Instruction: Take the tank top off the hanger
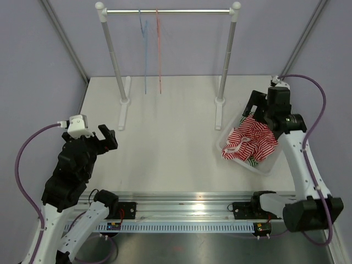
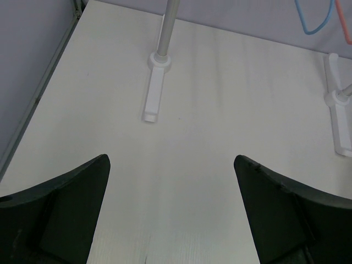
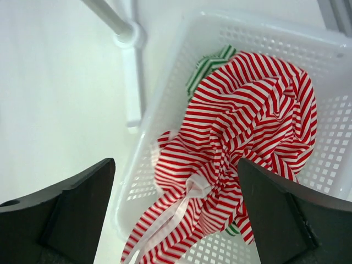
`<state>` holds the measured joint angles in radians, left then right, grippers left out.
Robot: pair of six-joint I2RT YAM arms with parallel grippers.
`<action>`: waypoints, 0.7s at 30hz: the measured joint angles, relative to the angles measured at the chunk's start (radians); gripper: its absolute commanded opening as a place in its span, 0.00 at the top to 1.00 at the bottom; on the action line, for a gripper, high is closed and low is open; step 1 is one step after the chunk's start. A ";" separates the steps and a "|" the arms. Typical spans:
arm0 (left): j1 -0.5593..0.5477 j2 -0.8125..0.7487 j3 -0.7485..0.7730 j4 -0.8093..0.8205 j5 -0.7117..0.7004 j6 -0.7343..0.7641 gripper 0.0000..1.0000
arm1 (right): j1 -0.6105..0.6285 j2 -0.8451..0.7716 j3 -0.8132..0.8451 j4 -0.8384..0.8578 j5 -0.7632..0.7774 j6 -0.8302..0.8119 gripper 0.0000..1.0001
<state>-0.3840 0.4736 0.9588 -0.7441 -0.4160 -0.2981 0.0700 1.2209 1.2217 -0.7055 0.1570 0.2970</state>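
Note:
The red-and-white striped tank top [image 1: 252, 138] lies crumpled in the white basket [image 1: 221, 144] at the right of the table, one strap trailing over the near rim. Seen from the right wrist, the tank top [image 3: 247, 121] fills the basket [image 3: 159, 93]. My right gripper [image 1: 263, 113] hovers just above it, open, and nothing sits between its fingers [image 3: 176, 162]. A blue hanger [image 1: 144, 49] and a red hanger [image 1: 159, 49] hang bare on the rail. My left gripper [image 1: 105, 140] stands open over bare table at the left [image 2: 171, 159].
The clothes rack [image 1: 168, 11] stands at the back on two white feet [image 2: 154, 93] [image 3: 132, 66]. A green-striped garment [image 3: 208, 65] lies under the tank top in the basket. Grey walls close in the table's sides.

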 measured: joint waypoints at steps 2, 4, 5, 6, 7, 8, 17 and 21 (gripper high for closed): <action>0.000 0.027 0.019 -0.027 -0.023 0.004 0.01 | 0.000 -0.106 0.002 -0.003 -0.037 -0.020 0.01; 0.000 0.060 0.048 -0.059 -0.053 0.006 0.01 | 0.000 -0.193 0.010 -0.021 -0.054 -0.034 0.00; 0.000 0.077 0.067 -0.080 -0.067 0.006 0.01 | 0.001 -0.225 0.015 -0.034 -0.059 -0.040 0.00; 0.000 0.091 0.084 -0.097 -0.077 0.006 0.01 | 0.003 -0.256 0.020 -0.048 -0.070 -0.045 0.01; 0.000 0.105 0.104 -0.114 -0.088 0.006 0.01 | 0.004 -0.280 0.025 -0.064 -0.076 -0.050 0.00; 0.000 0.117 0.125 -0.135 -0.096 0.006 0.01 | 0.005 -0.299 0.031 -0.083 -0.086 -0.057 0.01; 0.000 0.139 0.213 -0.214 -0.108 0.015 0.01 | 0.031 -0.402 0.055 -0.262 -0.098 -0.100 0.01; 0.000 0.105 0.204 -0.225 -0.087 0.022 0.01 | 0.033 -0.454 0.050 -0.317 -0.039 -0.110 0.00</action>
<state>-0.3840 0.5781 1.1629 -0.9695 -0.5030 -0.2764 0.1028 0.7666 1.2720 -1.0225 0.1181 0.1871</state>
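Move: The red-striped tank top lies bunched in the white basket, its middle about 19 cm below my right hand, roughly 3 cm back and 4 cm to its right. The basket's middle is some 2 cm back and 5 cm right of that hand. The rail's right foot is about 10 cm ahead of my right hand, 7 cm to its left and 22 cm down. From my left hand, the tank top lies about 10 cm ahead, 50 cm right and 26 cm below. With its fingers already open and clear of the cloth, I draw my right hand back about 13 cm towards my base. It climbs some 8 cm away from the basket, mostly early on, while the wrist tips up about 10 degrees. My empty left hand, also still open, shifts a couple of centimetres left, then up and slightly back. ##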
